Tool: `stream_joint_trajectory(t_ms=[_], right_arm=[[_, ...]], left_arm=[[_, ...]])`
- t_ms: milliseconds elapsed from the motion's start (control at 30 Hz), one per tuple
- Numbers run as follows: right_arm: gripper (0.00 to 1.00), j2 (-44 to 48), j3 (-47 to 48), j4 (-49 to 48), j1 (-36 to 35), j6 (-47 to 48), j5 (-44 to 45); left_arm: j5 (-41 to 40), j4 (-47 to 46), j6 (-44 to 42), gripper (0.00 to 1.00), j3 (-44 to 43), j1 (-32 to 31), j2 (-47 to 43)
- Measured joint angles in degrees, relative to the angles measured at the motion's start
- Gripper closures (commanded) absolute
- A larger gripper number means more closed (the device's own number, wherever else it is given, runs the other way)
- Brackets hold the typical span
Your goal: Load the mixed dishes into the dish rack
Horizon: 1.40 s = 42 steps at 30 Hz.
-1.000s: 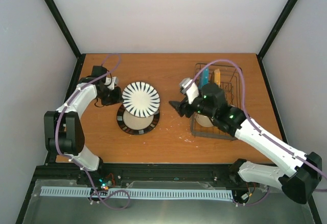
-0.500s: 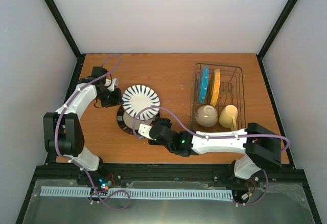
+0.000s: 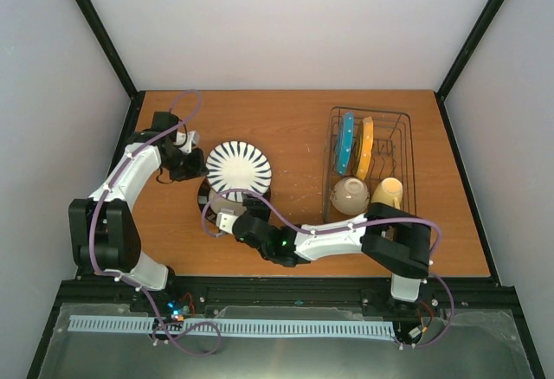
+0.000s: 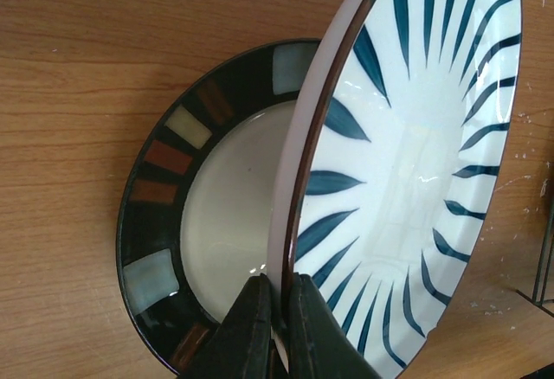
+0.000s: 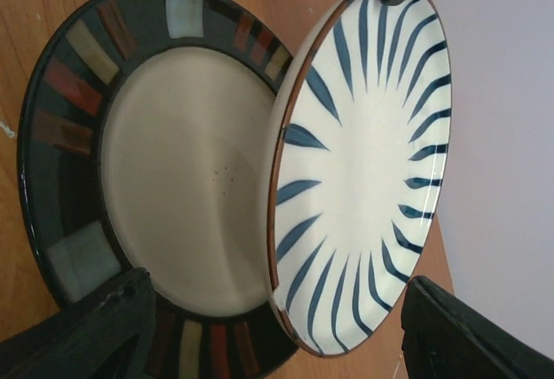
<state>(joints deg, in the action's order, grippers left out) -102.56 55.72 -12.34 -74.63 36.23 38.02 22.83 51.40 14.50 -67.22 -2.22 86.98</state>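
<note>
My left gripper is shut on the rim of the white plate with dark radial stripes, holding it tilted on edge above a dark-rimmed plate with coloured blocks that lies flat on the table. From above, the striped plate is left of centre. My right gripper is open just in front of both plates; in its wrist view its fingers straddle the striped plate's lower edge without touching. The dish rack holds a teal plate, an orange-yellow plate, a cream bowl and a yellow mug.
The right arm stretches low across the front of the table from its base to the plates. The wooden table ends at black frame posts and white walls at the back and sides.
My right arm has swung from over the dish rack down and left to the front of the two plates, jaws open. The left gripper has kept the striped plate tilted in place.
</note>
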Motion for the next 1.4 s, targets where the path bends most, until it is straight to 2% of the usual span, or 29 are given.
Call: stream_joint_trajectory(t_ms=[233, 467, 533, 733, 767, 833, 1000, 1033, 1100, 1167, 1200, 1400], right_arm=[[0.23, -4.5, 2.8, -2.2, 1.1, 0.2, 0.6], [0.26, -8.2, 7.8, -3.1, 5.4, 0.2, 0.2], [0.34, -9.5, 9.0, -3.4, 6.4, 0.3, 0.0], [0.92, -13.2, 12.3, -2.8, 8.0, 1.5, 0.0], [0.97, -13.8, 12.6, -2.9, 8.0, 1.1, 0.4], [0.97, -14.2, 13.1, -2.8, 8.2, 0.5, 0.2], [0.97, -14.5, 13.3, -1.7, 9.1, 2.1, -0.2], [0.97, -14.5, 13.3, -1.5, 9.3, 2.2, -0.2], [0.97, -14.3, 13.0, -1.3, 9.6, 2.3, -0.2], [0.97, -13.4, 12.2, -1.2, 9.6, 2.6, -0.4], [0.97, -12.7, 11.6, -1.1, 9.4, 2.8, -0.5], [0.97, -4.2, 10.4, -0.3, 8.0, 3.5, -0.1]], left_arm=[[1.1, 1.0, 0.0, 0.99, 0.0, 0.0, -0.5], [3.4, 1.4, 0.0, 0.99, 0.0, 0.0, -2.3], [4.1, 1.5, 0.0, 0.99, 0.0, 0.0, -2.9], [5.3, 1.7, 0.8, 1.0, -0.1, 0.0, -4.5], [5.0, 1.4, 1.6, 0.99, -0.1, 0.2, -4.5], [4.1, 1.6, 2.0, 0.99, -0.1, 0.9, -4.6], [8.3, 1.4, 1.4, 0.97, -0.2, 0.1, -6.7], [8.6, 1.4, 1.4, 0.9, -0.3, 0.0, -7.0], [8.7, 1.4, 1.3, 0.65, -0.7, -0.1, -7.3], [8.2, 1.1, 1.2, 0.15, -1.0, -0.1, -7.3], [7.8, 1.1, 1.1, 0.02, -1.1, -0.1, -7.3], [0.8, -2.2, 1.8, 0.0, -1.6, -0.1, -10.8]])
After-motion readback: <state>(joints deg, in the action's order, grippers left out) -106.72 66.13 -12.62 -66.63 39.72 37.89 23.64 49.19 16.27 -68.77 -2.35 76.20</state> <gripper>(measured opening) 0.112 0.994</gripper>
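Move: Pinched by its left rim in the left hand, the white striped plate has its middle about 7 cm to that hand's right and 3 cm below. From the open right hand, the same middle lies some 9 cm ahead, 5 cm left and nearly level. The dark-rimmed plate on the table is about 3 cm ahead of the right hand, 6 cm left and 10 cm down; the dish rack stands 10 cm ahead, 32 cm right and 7 cm lower. Reaching forward about 9 cm and sinking slightly, the right hand brings its open fingers around the striped plate's near right rim and shuts on it. The left hand, easing upward with its hold until then, opens wide and frees the left rim, about 7 cm higher than it began. The right hand then lifts the plate about 6 cm, drawing back slightly. ##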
